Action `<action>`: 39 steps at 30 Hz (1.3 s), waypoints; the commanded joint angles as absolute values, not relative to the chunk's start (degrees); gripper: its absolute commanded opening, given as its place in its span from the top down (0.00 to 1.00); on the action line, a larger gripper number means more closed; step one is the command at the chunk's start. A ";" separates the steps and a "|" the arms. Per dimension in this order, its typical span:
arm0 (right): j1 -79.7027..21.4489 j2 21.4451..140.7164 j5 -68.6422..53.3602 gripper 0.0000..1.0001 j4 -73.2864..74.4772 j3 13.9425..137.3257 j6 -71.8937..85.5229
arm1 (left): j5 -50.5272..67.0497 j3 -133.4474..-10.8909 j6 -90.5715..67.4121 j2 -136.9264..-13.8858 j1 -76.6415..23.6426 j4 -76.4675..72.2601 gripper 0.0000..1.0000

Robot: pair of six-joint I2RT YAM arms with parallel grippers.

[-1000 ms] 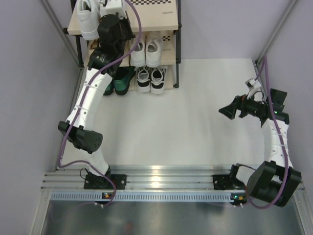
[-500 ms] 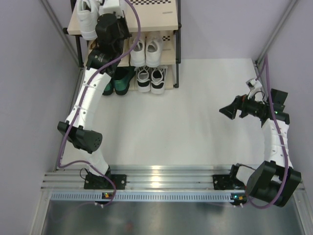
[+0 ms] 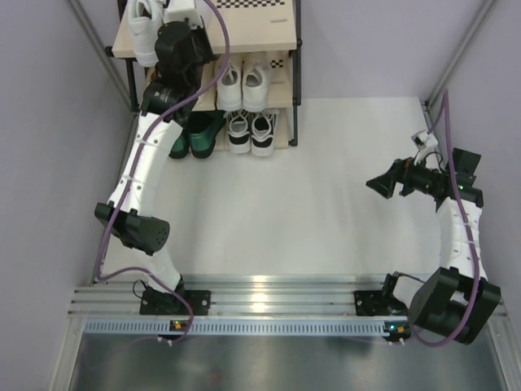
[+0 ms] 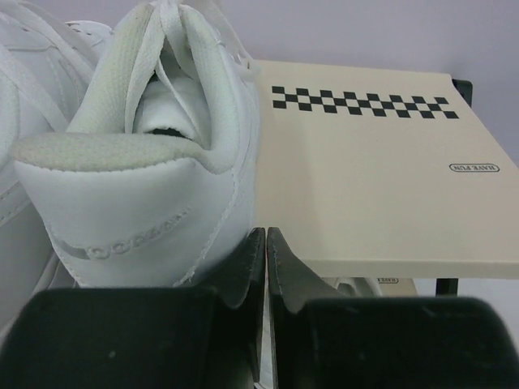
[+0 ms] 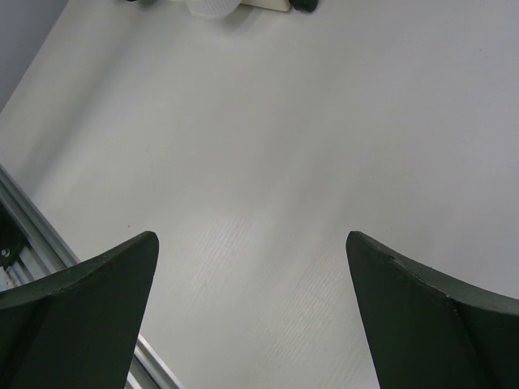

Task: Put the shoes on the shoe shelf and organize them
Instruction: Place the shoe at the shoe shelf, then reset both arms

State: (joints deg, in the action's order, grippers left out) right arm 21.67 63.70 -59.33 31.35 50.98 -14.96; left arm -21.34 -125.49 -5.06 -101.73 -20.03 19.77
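The shoe shelf [image 3: 260, 31] stands at the far left. A pair of larger white sneakers sits on its top board, one shoe at the left edge [image 3: 143, 31]. My left gripper [image 3: 181, 26] is shut and empty. In the left wrist view its tips [image 4: 266, 236] rest against the right side of the other shoe's heel [image 4: 138, 194], at the front edge of the board [image 4: 365, 186]. Small white sneakers [image 3: 242, 85] are on the middle tier. Black-and-white sneakers [image 3: 251, 130] and dark green shoes [image 3: 200, 135] are at the bottom. My right gripper [image 3: 374, 185] [image 5: 250, 239] hangs open over bare floor.
Purple walls close in on both sides, with slanted metal posts [image 3: 99, 50] next to the shelf's left end. An aluminium rail [image 3: 269, 289] carrying both arm bases runs along the near edge. White floor [image 3: 277, 204] lies between shelf and rail.
My left wrist has crept a little to the left, staying shut against the white sneaker's heel. The right arm has not moved.
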 commanded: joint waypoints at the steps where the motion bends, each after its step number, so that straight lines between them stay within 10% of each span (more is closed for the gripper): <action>1: 22.76 62.31 -61.08 0.01 30.59 51.06 -16.26 | -15.25 -127.53 -7.90 -98.35 -18.37 18.10 0.91; 13: 23.38 60.91 -59.33 0.01 31.03 51.24 -17.58 | 6.41 -105.08 -11.70 -75.28 -18.46 20.64 0.16; 27: 23.55 61.08 -59.07 0.01 35.07 53.26 -21.27 | 4.75 -39.51 -24.25 -27.27 -18.46 21.53 0.09; 39: 23.47 55.20 -44.05 0.01 34.54 56.08 -24.52 | -7.21 -34.80 -25.93 -15.82 -18.46 29.97 0.07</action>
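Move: The left hand's shut fingers are at the right flank of the right-hand white shoe on the top shelf, whose middle lies about 8 cm ahead, 5 cm left and roughly level. Its mate stands some 10 cm farther left. A shelf lower, about 18 cm down, the tan pair is 10 cm left and the other white pair 9 cm right, both 8 cm ahead. From the right hand that top shoe is roughly 30 cm ahead, 57 cm left and 30 cm up. The left hand comes free of the white shoe's flank, easing some 3 cm right and opening wide while it turns about 25 degrees clockwise, then sweeps straight back from the shelf and, once well clear, drops steeply, ending about 30 cm back and 26 cm lower above the bare table, its fingers tipped some 15 degrees downward and drifting a little left. Meanwhile the right hand, empty and still open, shifts only about 3 cm to the right, away from the shelf, rising slightly and rolling over a little at the end. ##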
